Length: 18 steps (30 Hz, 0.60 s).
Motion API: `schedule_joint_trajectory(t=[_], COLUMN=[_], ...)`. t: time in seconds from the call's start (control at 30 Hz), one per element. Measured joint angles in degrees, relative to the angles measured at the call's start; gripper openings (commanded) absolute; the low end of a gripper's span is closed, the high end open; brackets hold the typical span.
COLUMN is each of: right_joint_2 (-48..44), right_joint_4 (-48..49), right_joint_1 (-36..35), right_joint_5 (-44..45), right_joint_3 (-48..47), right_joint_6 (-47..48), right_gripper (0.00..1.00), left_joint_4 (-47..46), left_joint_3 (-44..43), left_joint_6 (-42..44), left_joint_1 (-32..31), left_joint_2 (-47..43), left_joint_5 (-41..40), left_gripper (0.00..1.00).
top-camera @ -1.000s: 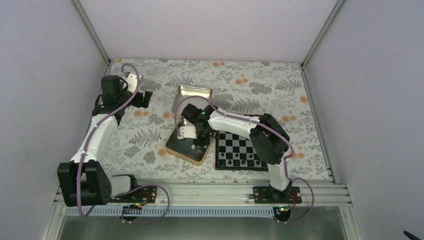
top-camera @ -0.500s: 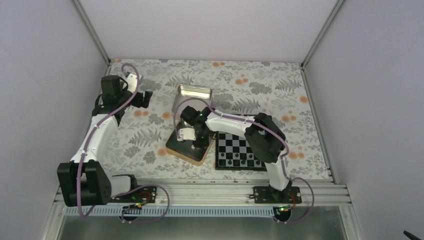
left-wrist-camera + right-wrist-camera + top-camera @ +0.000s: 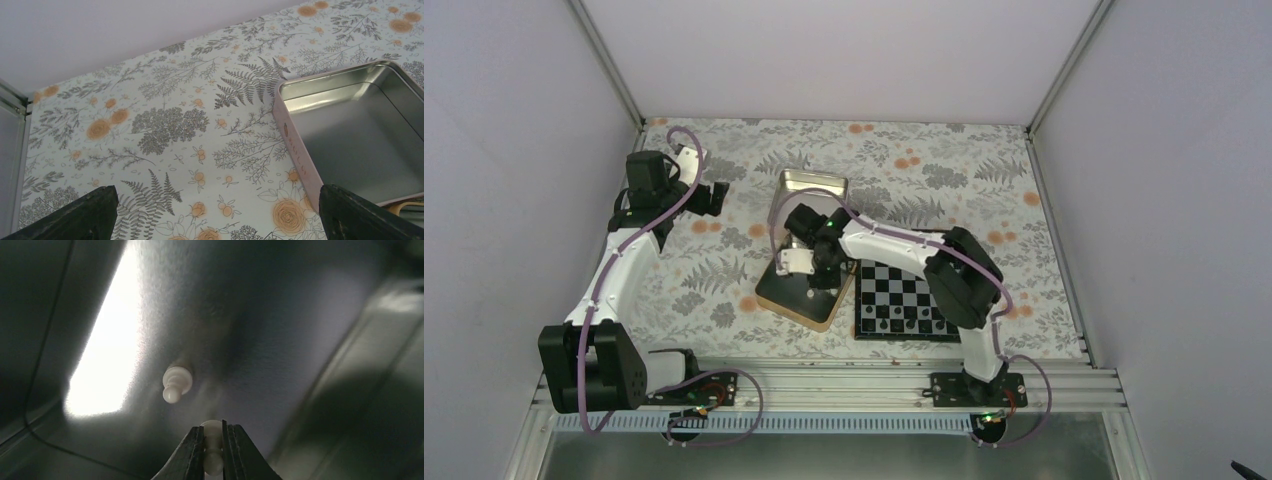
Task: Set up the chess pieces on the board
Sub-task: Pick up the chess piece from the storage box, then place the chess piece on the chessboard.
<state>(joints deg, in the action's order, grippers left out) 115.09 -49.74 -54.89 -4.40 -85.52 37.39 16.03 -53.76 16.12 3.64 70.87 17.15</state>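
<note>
In the right wrist view my right gripper [image 3: 213,456] is shut on a small cream-white chess piece [image 3: 213,436], a pawn, gripped round its neck just above the floor of a dark tin. A second white pawn [image 3: 176,383] lies on that floor a little beyond it. From above, the right gripper [image 3: 821,281] hangs inside the near tin [image 3: 790,314], left of the board [image 3: 904,338]. The black-and-silver board carries a few small dark pieces along its near rows. My left gripper [image 3: 720,196] is open over the cloth at the far left, holding nothing.
A second, empty metal tin [image 3: 813,184] stands behind the near one; its rim [image 3: 296,146] shows beside my left gripper [image 3: 220,215]. The flowered cloth [image 3: 724,270] covers the table. White walls close in on three sides.
The right gripper's jaws have closed on the white pawn in the near tin, and the wrist has shifted slightly toward the back. The left arm has not moved.
</note>
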Motion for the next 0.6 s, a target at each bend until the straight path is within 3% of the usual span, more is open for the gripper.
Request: schedule_joint_trajectory(t=[0.17, 0.33, 0.6], right_joint_2=[-6.1, -13.81, -26.25], right_joint_4=[-0.87, -1.03, -1.7], right_joint_1=[2.23, 9.9, 24.9], right_joint_5=[-0.7, -1.4, -1.42], right_joint_3=[-1.36, -0.85, 11.3], right_joint_6=[-0.15, -0.2, -0.13], right_gripper=[0.09, 0.09, 0.09], left_joint_4=[0.0, 0.02, 0.02], left_joint_3=[0.0, 0.0, 0.0], left_joint_6=[0.0, 0.0, 0.0], left_joint_1=[0.0, 0.0, 0.0], left_joint_2=[0.0, 0.0, 0.0], left_joint_5=[0.02, 0.02, 0.07], left_gripper=[1.0, 1.0, 1.0])
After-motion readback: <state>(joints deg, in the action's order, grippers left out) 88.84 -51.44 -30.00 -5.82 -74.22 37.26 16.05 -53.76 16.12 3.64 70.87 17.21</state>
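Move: The right gripper already holds a white pawn low in the storage box. The pawn's free square on the board, fifth in the pawn row, lies some 21 cm right and 9 cm ahead, about 1 cm lower. The last placed white pawn stands 3 cm left of that square; the box's right rim is about 5 cm to the hand's right, roughly level fore and aft. A loose pawn lies 3 cm left and 1 cm back. From the left hand the square is about 48 cm right, 7 cm back, 19 cm below. Keep the white pawn pinched and lift the right gripper steeply out of the storage box, some 11 cm up, then swing it about 15 cm right and 8 cm forward over the box rim to above the board's white pawn row. Turn the wrist roughly 25 degrees clockwise on the way and let the climb flatten into the first slight dip at the end. ##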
